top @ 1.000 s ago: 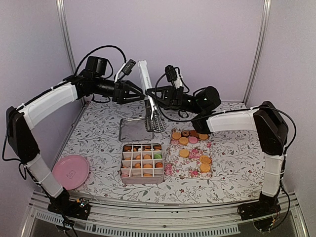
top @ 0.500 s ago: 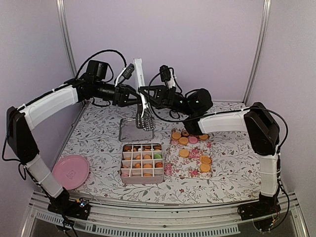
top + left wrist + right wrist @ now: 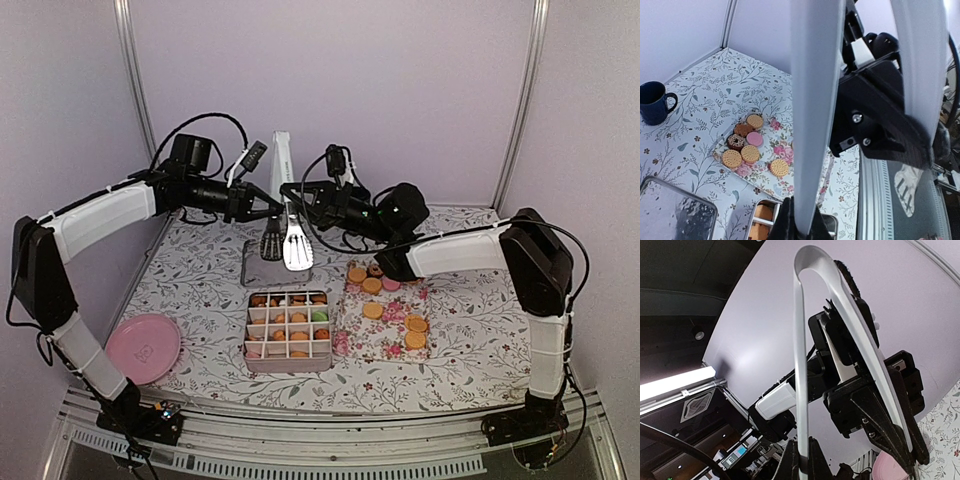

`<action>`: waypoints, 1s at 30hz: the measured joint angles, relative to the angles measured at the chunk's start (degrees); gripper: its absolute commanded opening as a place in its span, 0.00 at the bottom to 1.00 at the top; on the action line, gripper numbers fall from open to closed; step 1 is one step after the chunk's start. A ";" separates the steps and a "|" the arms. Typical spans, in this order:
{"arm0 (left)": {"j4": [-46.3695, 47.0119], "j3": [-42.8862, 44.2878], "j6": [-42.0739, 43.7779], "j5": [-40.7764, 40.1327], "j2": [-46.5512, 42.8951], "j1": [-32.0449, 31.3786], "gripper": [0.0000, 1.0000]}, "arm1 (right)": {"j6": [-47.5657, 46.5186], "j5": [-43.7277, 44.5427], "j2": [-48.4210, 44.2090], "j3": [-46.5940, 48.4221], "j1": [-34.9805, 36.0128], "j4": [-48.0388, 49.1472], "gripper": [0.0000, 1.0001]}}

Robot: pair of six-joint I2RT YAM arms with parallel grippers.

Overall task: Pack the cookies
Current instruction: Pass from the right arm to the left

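Observation:
The cookies (image 3: 385,292) lie loose on a floral tray (image 3: 352,340); more fill the divided box (image 3: 289,330). Above the table's back, both arms hold one pair of white tongs (image 3: 281,172), heads down. My left gripper (image 3: 270,209) is shut on one leg (image 3: 815,100); my right gripper (image 3: 293,196) is shut on the other leg (image 3: 799,365). In the left wrist view the cookies (image 3: 747,147) and the box (image 3: 760,220) lie below the tongs. The two tong heads hang apart over the metal lid (image 3: 262,268).
A pink plate (image 3: 143,347) sits at the front left. The left wrist view shows a dark blue mug (image 3: 654,102) by the wall and the metal lid (image 3: 675,210). Purple walls close the back and sides.
My left gripper has shut on a tong leg. The tongs have shifted left and down, and their heads now hang apart instead of together.

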 measured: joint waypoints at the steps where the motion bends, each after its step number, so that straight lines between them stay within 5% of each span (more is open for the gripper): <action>1: 0.07 -0.50 0.98 -0.52 0.00 0.17 0.00 | -0.26 -0.02 -0.66 -0.55 0.04 -1.38 0.00; 17: 3.65 -1.57 10.43 -11.80 -0.02 0.26 0.00 | 1.07 -0.76 -5.79 -4.50 -0.26 -6.78 0.00; 19: 4.22 -1.57 10.58 -11.63 -0.02 0.26 0.19 | 1.18 -0.76 -6.14 -4.50 -0.26 -7.08 0.00; 21: 4.37 -1.55 9.49 -11.26 0.02 0.26 0.56 | 0.83 -1.31 -6.19 -4.57 -0.26 -6.91 0.00; 23: 4.26 -1.55 9.01 -10.69 0.02 0.37 0.74 | 0.28 -2.40 -6.23 -4.83 -0.13 -5.97 0.00; 30: 1.07 -3.93 11.08 -3.17 -2.08 1.38 0.74 | -2.03 -6.23 -6.49 -4.94 1.05 -3.91 0.00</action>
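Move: Both grippers are shut on the tongs, one leg each. The right gripper, the left hand's mark, is about 4 cm right, 3 back and 6 above it; the left gripper lies oppositely from the right hand. Below the left hand are the cookie box, 7 cm back, straight across, some 27 down, and the metal tray, 12 ahead, 2 left, 28 down. From the right hand the box lies 4 back, 4 left, 33 down. Forward about 3.5 cm and slightly down goes the left hand, still pinching its tong leg and rolling some 15 degrees; it then opens wide, lets go of the leg and draws back about 3 cm with the leg between its spread fingers. The right hand keeps its grip on the other leg and, late on, shifts about 3 cm back. ##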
